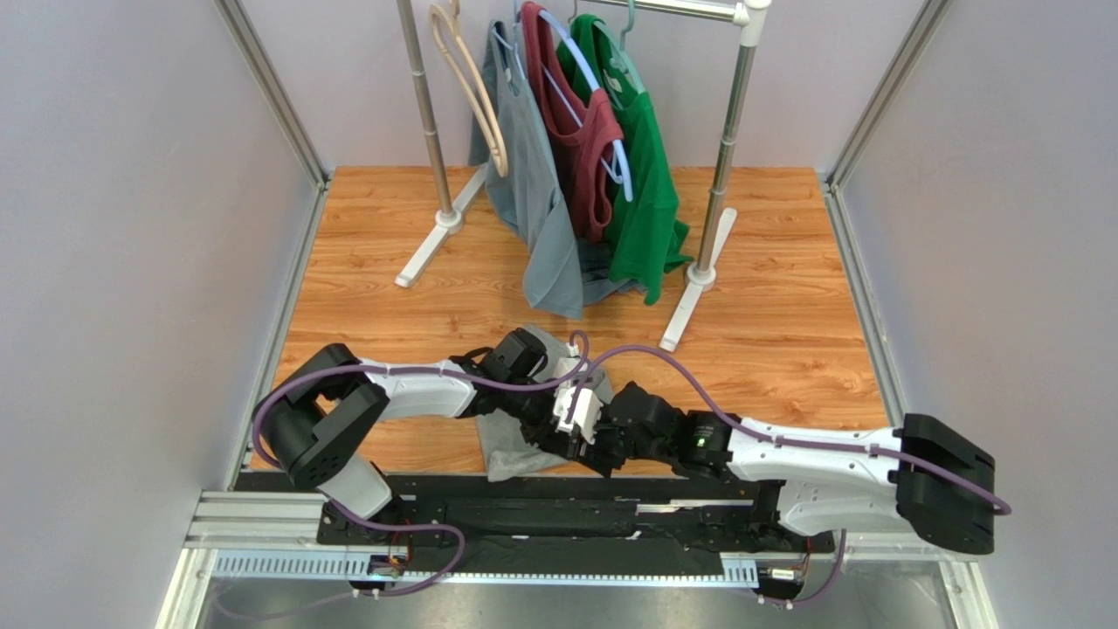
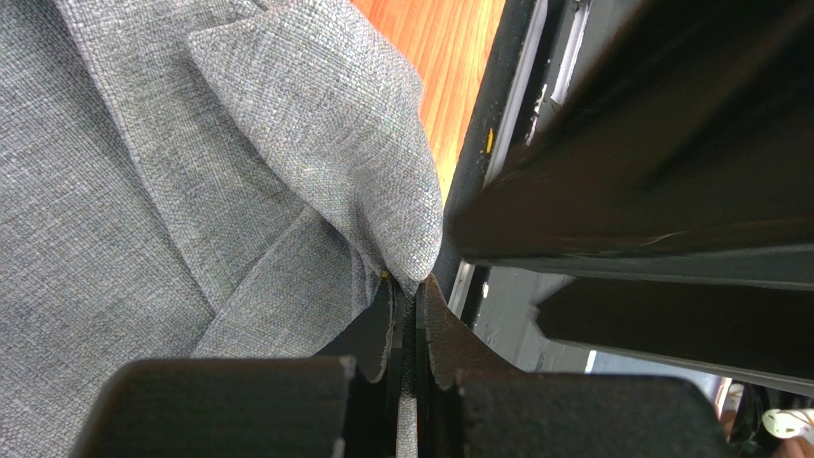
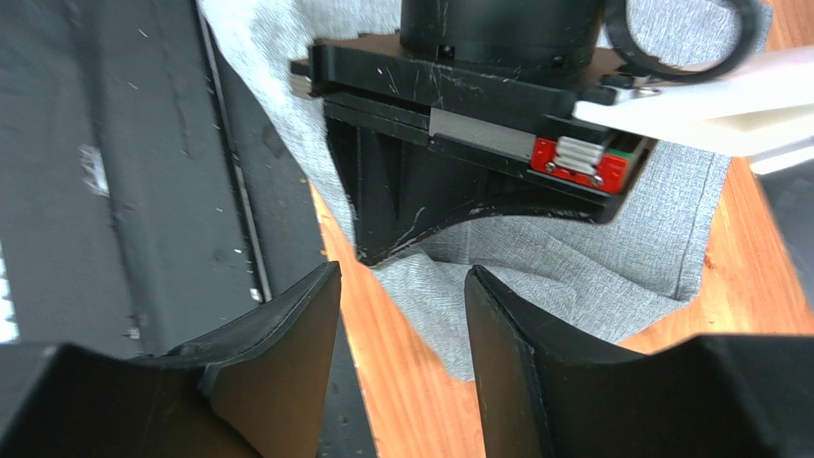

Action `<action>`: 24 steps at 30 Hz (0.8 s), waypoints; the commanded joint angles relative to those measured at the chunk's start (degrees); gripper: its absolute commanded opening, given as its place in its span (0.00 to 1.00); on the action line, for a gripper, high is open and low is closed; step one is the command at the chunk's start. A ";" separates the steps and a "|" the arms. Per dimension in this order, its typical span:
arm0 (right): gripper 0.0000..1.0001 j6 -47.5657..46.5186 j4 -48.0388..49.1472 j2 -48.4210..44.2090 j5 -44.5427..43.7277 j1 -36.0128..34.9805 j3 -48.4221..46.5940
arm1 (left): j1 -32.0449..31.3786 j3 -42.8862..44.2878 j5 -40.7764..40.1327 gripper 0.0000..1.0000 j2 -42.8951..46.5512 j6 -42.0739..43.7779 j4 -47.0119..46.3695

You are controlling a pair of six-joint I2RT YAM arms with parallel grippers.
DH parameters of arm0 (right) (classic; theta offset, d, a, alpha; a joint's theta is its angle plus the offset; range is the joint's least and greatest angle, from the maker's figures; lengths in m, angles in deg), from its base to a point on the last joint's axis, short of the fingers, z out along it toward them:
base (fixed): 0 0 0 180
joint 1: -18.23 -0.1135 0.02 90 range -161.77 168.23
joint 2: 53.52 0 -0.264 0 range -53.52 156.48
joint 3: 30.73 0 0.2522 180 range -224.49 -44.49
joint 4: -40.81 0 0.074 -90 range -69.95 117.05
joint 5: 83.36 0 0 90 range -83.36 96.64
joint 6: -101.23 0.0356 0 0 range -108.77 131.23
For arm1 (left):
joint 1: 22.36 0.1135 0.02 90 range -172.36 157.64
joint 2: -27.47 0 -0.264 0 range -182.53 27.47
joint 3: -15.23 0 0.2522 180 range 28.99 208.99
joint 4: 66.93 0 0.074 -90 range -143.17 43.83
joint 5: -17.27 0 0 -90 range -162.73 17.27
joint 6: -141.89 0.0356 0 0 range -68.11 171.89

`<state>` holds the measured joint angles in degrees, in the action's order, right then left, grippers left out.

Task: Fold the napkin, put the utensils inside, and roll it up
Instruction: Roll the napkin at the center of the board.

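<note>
The heather-grey napkin point(image 1: 503, 447) lies bunched on the wooden table by the near edge, mostly covered by both arms. Seen from the left wrist, the napkin point(image 2: 143, 191) shows folded layers, and my left gripper point(image 2: 409, 288) is shut on a raised fold at its edge. My right gripper point(image 3: 401, 277) is open right beside it, its fingertips over the napkin point(image 3: 592, 248) edge and bare wood, with nothing between them. The left gripper's body point(image 3: 459, 143) fills the view just ahead of the right jaws. In the top view the two grippers point(image 1: 584, 409) meet. The utensils are out of view.
A clothes rack point(image 1: 724, 157) stands at the back with a grey shirt point(image 1: 532, 197), a maroon one point(image 1: 584, 131) and a green one point(image 1: 643, 171) on hangers. The black base rail point(image 1: 551, 505) runs along the near edge, close to the napkin.
</note>
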<state>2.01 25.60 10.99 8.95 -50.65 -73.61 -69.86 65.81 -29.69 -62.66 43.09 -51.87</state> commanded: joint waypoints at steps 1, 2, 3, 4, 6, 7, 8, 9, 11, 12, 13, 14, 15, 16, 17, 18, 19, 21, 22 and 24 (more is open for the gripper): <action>0.56 -5.72 2.16 3.16 -1.25 -0.38 -2.69 | 0.22 0.80 0.46 0.00 0.30 0.71 2.30; 0.57 -6.25 2.07 4.73 -0.38 -0.38 -3.21 | 0.22 0.80 0.28 0.00 0.13 0.80 2.39; 0.57 -6.52 1.63 5.44 0.15 -0.38 -3.48 | 0.22 0.89 0.02 0.00 0.04 0.80 2.56; 0.58 -6.95 1.72 6.23 0.94 -0.38 -3.74 | 0.22 0.97 -0.07 0.00 -0.05 1.06 2.91; 0.60 -7.13 0.06 8.60 2.79 -0.38 -4.10 | 0.22 0.97 -0.42 0.00 -0.14 1.24 3.09; 0.60 -7.13 0.13 9.40 2.27 -0.46 -4.10 | 0.22 0.97 -0.51 0.00 -0.14 1.33 3.36; 0.60 -7.40 0.05 10.01 1.92 -0.46 -4.19 | 0.22 0.97 -0.51 0.00 0.12 1.33 3.36; 0.60 -7.66 0.40 10.98 1.48 -0.55 -4.27 | 0.22 0.97 -0.68 0.00 0.39 1.33 3.27; 0.60 -8.45 0.92 11.51 0.60 -0.55 -4.27 | 0.22 0.71 -0.77 0.00 0.91 1.33 3.27; 0.60 -8.71 0.93 11.60 0.07 -0.55 -4.27 | 0.22 0.71 -0.95 0.00 1.09 1.41 3.10; 0.60 -9.15 0.93 11.95 -0.28 -0.55 -4.54 | 0.22 0.54 -1.03 0.00 1.27 1.41 3.09; 0.60 -10.03 0.84 12.04 -1.15 -0.55 -4.62 | 0.22 0.54 -0.95 0.00 1.44 1.50 3.18; 0.60 -10.30 0.66 12.30 -1.60 -0.55 -4.80 | 0.22 0.62 -0.86 0.00 1.36 1.50 3.09; 0.60 -10.73 0.49 12.74 -1.95 -0.55 -5.06 | 0.22 0.62 -0.86 0.00 1.44 1.50 3.27; 0.60 -11.17 0.05 13.18 -2.04 -0.55 -5.24 | 0.22 0.54 -0.95 0.00 1.53 1.59 3.36; 0.59 -11.44 -0.39 13.71 -1.78 -0.55 -5.50 | 0.22 0.54 -1.03 0.00 1.53 1.59 3.36; 0.58 -11.53 -0.91 14.76 -1.43 -0.46 -6.11 | 0.22 0.54 -1.04 0.00 1.62 1.50 3.36; 0.57 -11.53 -2.58 15.82 -0.03 -0.46 -6.65 | 0.22 0.36 -1.21 0.00 1.71 1.68 3.44; 0.56 -11.44 -3.02 16.78 0.24 -0.46 -7.08 | 0.22 0.53 -1.30 0.00 1.71 1.77 3.53; 0.55 -11.09 -5.04 17.31 0.07 -0.46 -7.52 | 0.22 0.54 -1.56 0.00 1.71 1.85 3.62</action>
<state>-8.43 23.57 26.09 8.58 -50.96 -78.66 -69.16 65.90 -30.10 -62.31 43.40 -50.12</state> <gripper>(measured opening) 0.560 0.040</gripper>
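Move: Just beneath the right hand's half-open fingers hangs the napkin's near right end, some 5 cm down and about 1 cm ahead and to the left. The left gripper's fingertips pinch it about 3 cm to the right hand's left and 5 cm below; the main spread of the napkin lies roughly 7 cm ahead and 5 cm left. From the left hand, that loose end is about 2 cm to the right, level fore and aft, and 1 cm lower. Sinking about 5 cm almost straight down, the right hand comes in beside the left gripper with its fingers still about half open, tipping them some 15 degrees more steeply downward, so that they straddle the napkin's near right end without shutting on it. The left hand stays put, keeping its pinch on the napkin edge. ##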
